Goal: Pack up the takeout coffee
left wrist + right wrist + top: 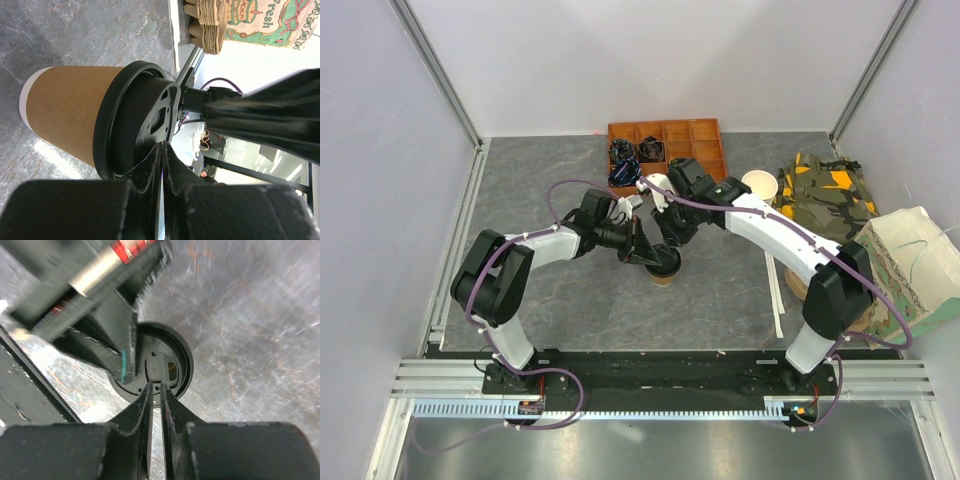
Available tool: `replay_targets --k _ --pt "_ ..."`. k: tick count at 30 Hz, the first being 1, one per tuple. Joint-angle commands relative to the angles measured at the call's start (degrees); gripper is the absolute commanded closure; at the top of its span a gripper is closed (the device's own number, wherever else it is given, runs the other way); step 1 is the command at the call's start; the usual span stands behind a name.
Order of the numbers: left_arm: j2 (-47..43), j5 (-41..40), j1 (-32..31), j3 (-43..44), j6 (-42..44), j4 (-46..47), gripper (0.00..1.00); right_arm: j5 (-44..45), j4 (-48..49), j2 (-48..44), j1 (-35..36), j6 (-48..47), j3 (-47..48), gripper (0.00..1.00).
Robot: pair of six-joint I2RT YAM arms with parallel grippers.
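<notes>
The takeout coffee (664, 270) stands upright on the grey table, a tan paper cup (67, 115) with a black lid (130, 130). Both grippers meet over it. My left gripper (642, 256) comes in from the left, and in the left wrist view it (164, 146) is shut with its tips resting on the lid top. My right gripper (671, 243) reaches in from the right. In the right wrist view it (155, 386) hangs just above the lid (167, 365), its jaws nearly together with a slim gap and nothing between them. The left fingers (126, 357) press on the lid beside it.
An orange compartment tray (692, 140) with black items sits at the back. A cream paper cup (760, 184) and a camouflage bag (822, 192) lie at the back right. A printed paper bag (912, 272) stands at the right edge, with pulp cup trays (207, 25) beside it.
</notes>
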Motion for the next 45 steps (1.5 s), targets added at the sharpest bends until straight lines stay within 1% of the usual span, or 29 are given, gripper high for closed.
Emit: replay_targets --k 1,5,9,14,17,20,25,28,30,31,32,34,36,37,38,39,40,41,42,43,44,45 --pt "1.6 -5.1 0.3 -0.6 4.3 -3.8 0.92 0.4 -2.5 -3.9 0.1 0.2 4.9 0.82" --pt "1.7 -5.0 0.4 -0.5 4.4 -3.8 0.91 2.7 -3.2 -3.2 -0.1 -1.3 4.3 0.83" --pt "2.3 -5.0 0.4 -0.1 4.3 -3.9 0.92 3.3 -1.2 -1.0 -0.4 -1.8 1.4 0.83" --pt "2.4 -4.9 0.4 -0.2 4.4 -3.9 0.92 4.8 3.1 0.5 -0.4 -2.7 -5.9 0.84" --pt "2.8 -5.0 0.4 -0.3 4.4 -3.9 0.92 4.6 4.0 1.6 -0.4 -3.1 -8.9 0.85" --pt "2.9 -4.8 0.4 -0.1 4.3 -3.9 0.92 3.5 3.5 1.4 -0.4 -3.0 -8.2 0.85" --pt "1.6 -4.0 0.4 0.4 4.2 -3.4 0.92 0.3 0.7 -1.0 -0.4 -2.0 -2.4 0.83" --pt "-0.6 -2.0 0.5 0.1 1.8 0.1 0.91 -3.0 0.2 -2.9 -0.5 -0.3 -1.2 0.83" --pt "-4.1 -1.3 1.0 -0.7 -0.4 3.8 0.86 -5.4 0.6 -4.2 -0.7 0.8 -1.5 0.83" --pt "-5.5 -1.7 1.2 -1.6 -2.5 7.5 0.82 -6.5 1.0 -4.6 -1.1 1.3 -1.7 0.83" --pt "-6.9 -2.0 1.6 -1.8 -3.3 8.6 0.74 -7.5 1.9 -5.0 -2.2 3.1 -2.1 0.83" --pt "-10.5 -2.3 2.0 -1.3 -4.4 9.4 0.69 -11.9 2.8 -6.1 -3.9 4.4 -2.8 0.83" --pt "-13.9 -2.8 3.2 -0.6 -4.2 7.5 0.66 -14.1 5.4 -7.5 -6.6 7.3 -3.9 0.82" --pt "-15.1 -3.1 3.6 -0.1 -3.1 3.6 0.66 -16.3 6.9 -7.7 -8.1 8.0 -4.1 0.82" --pt "-16.5 -3.6 4.8 -0.1 -2.5 1.9 0.66 -17.1 7.5 -7.9 -8.5 8.5 -4.4 0.82" --pt "-19.2 -5.2 5.4 0.2 0.9 -0.7 0.66 -18.1 8.3 -7.9 -8.7 10.6 -4.8 0.82" --pt "-20.7 -6.6 5.8 0.4 3.0 -6.8 0.67 -19.5 9.5 -7.7 -8.8 11.3 -5.2 0.82" --pt "-22.0 -8.1 6.0 0.6 5.8 -10.0 0.67 -20.7 10.2 -7.1 -8.8 12.2 -5.5 0.82" --pt "-23.6 -10.9 6.0 1.5 11.7 -13.2 0.67 -22.1 11.0 -6.6 -8.8 14.2 -6.6 0.82" --pt "-26.3 -12.7 5.6 1.6 14.3 -14.8 0.68 -23.3 12.6 -6.2 -8.8 15.2 -7.3 0.82" --pt "-27.5 -15.5 4.3 2.1 17.2 -20.3 0.69 -25.8 13.6 -5.1 -8.8 16.3 -8.7 0.82" --pt "-28.6 -19.8 3.4 2.7 22.4 -22.1 0.69 -26.8 14.6 -4.8 -8.9 18.1 -9.4 0.83"
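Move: The black lid on the coffee cup is right at the left fingertips, its middle about 2 cm to the right of that hand and 1 cm below. From the right hand, the same lid lies roughly 3 cm back, 1 cm left and 4 cm below. The cup stack stands about 19 cm right of the right hand and 9 cm farther out; the white sticks lie some 24 cm right and 6 cm back. The left fingertips, still resting on the lid's left part, stay there while the closed right hand rises about 3 cm, comes down some 6 cm towards the lid's far right side and pauses low. Then both back off upward: the right by about 7 cm, turning its fingers leftward; the left by 10 cm and some 5 cm left, rolling about 20 degrees and partly opening. ##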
